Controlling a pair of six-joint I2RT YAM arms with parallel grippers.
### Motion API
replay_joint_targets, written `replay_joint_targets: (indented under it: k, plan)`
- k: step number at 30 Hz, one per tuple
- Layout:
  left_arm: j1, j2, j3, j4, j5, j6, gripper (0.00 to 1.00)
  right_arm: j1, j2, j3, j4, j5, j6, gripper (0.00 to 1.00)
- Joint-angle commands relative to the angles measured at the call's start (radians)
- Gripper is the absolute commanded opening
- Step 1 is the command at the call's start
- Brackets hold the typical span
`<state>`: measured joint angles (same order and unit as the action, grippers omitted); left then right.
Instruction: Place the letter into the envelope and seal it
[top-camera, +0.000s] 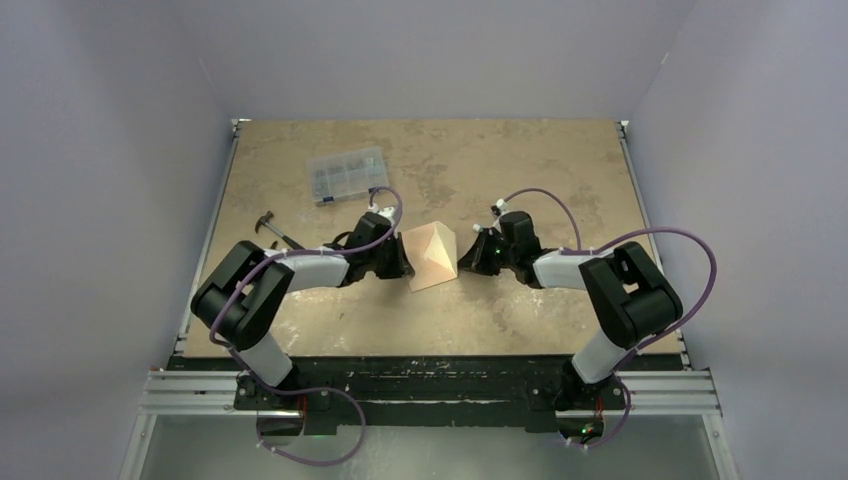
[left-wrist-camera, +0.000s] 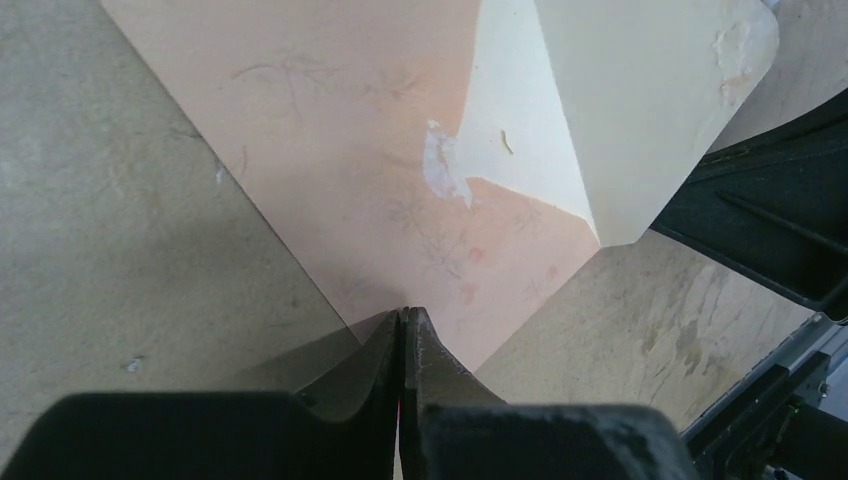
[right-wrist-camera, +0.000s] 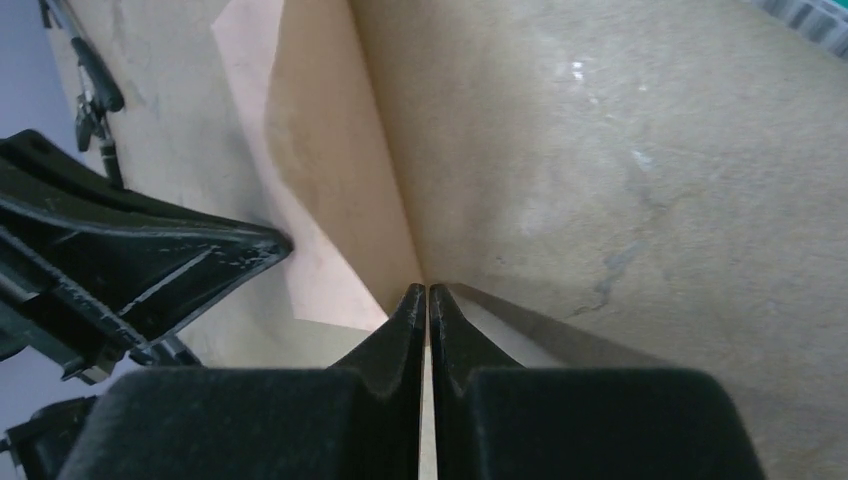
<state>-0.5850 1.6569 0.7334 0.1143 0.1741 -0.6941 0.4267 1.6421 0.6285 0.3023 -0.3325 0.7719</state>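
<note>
The salmon-pink envelope (top-camera: 432, 257) is in the middle of the table between my two grippers. In the left wrist view its pink face (left-wrist-camera: 340, 130) fills the top, with the cream inner side of the flap (left-wrist-camera: 620, 110) standing open at the upper right. My left gripper (left-wrist-camera: 405, 312) is shut on the envelope's near corner, at its left side (top-camera: 405, 263). My right gripper (right-wrist-camera: 427, 290) is shut on the envelope's opposite edge (right-wrist-camera: 330, 160), at its right side (top-camera: 463, 258). The letter does not show in any view.
A clear plastic compartment box (top-camera: 348, 175) lies at the back left of the table. A dark hammer-like tool (top-camera: 272, 228) lies behind the left arm. Grey walls close in three sides.
</note>
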Motion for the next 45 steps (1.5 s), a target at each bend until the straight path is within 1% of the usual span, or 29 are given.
replay_joint_targets:
  k: [1,4,11,21,23,25,28,31,35,40,45]
  plan:
    - [-0.037,0.052,0.017,-0.035,0.004,0.01,0.0,0.009,-0.028,0.0,0.098,-0.072,-0.036,0.05]
    - [-0.065,0.073,0.03,-0.035,0.006,0.012,0.0,0.015,-0.039,-0.007,0.128,-0.08,-0.051,0.05]
    - [-0.116,0.108,0.059,-0.031,0.004,0.006,0.0,0.028,0.013,0.008,0.131,-0.072,-0.076,0.06]
    - [-0.127,0.09,0.044,-0.02,-0.027,-0.013,0.0,0.055,0.052,0.065,0.099,-0.035,-0.095,0.06]
    - [-0.128,0.088,0.047,-0.026,-0.034,-0.014,0.0,0.055,0.012,0.059,0.07,0.007,-0.09,0.06]
    - [-0.127,0.079,0.046,-0.026,-0.038,-0.017,0.0,0.054,-0.09,0.04,0.04,0.083,-0.088,0.05]
    - [-0.128,0.065,0.045,-0.015,-0.034,-0.017,0.0,0.055,-0.218,0.044,-0.061,0.219,-0.088,0.05]
    - [-0.127,0.068,0.052,-0.013,-0.027,-0.013,0.0,0.054,-0.272,0.085,-0.114,0.322,-0.102,0.08]
    - [-0.128,0.087,0.058,-0.014,-0.025,-0.013,0.0,0.052,-0.154,0.216,-0.237,0.381,-0.116,0.08]
    - [-0.127,0.092,0.057,-0.01,-0.026,-0.019,0.0,0.052,-0.038,0.309,-0.248,0.408,-0.087,0.07]
    - [-0.128,0.095,0.056,-0.01,-0.027,-0.02,0.0,0.052,0.044,0.364,-0.234,0.345,-0.087,0.06]
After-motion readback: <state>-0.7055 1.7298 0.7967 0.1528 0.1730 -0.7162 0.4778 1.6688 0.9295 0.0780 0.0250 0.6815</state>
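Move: The envelope's middle lies about 5 cm ahead of the left gripper and 6 cm to its right, barely 1 cm below. The left fingertips are by the envelope's near left corner. From the right gripper, by the envelope's right edge, the raised flap's middle lies some 5 cm ahead and 4 cm left, and the envelope's middle 3 cm ahead and 8 cm left. The glue stick is roughly 8 cm ahead and 5 cm right of the right gripper. Slide the left gripper, fingers shut on top of the envelope near its near left corner, about 5 cm right and slightly back, then hold it there. Meanwhile work the nearly shut right gripper 2 to 3 cm left along the flap side with a small rise and dip, then lift it clear some 11 cm, carry it about 8 cm forward and 3 cm right, and sink it halfway back towards the flap's far end. ##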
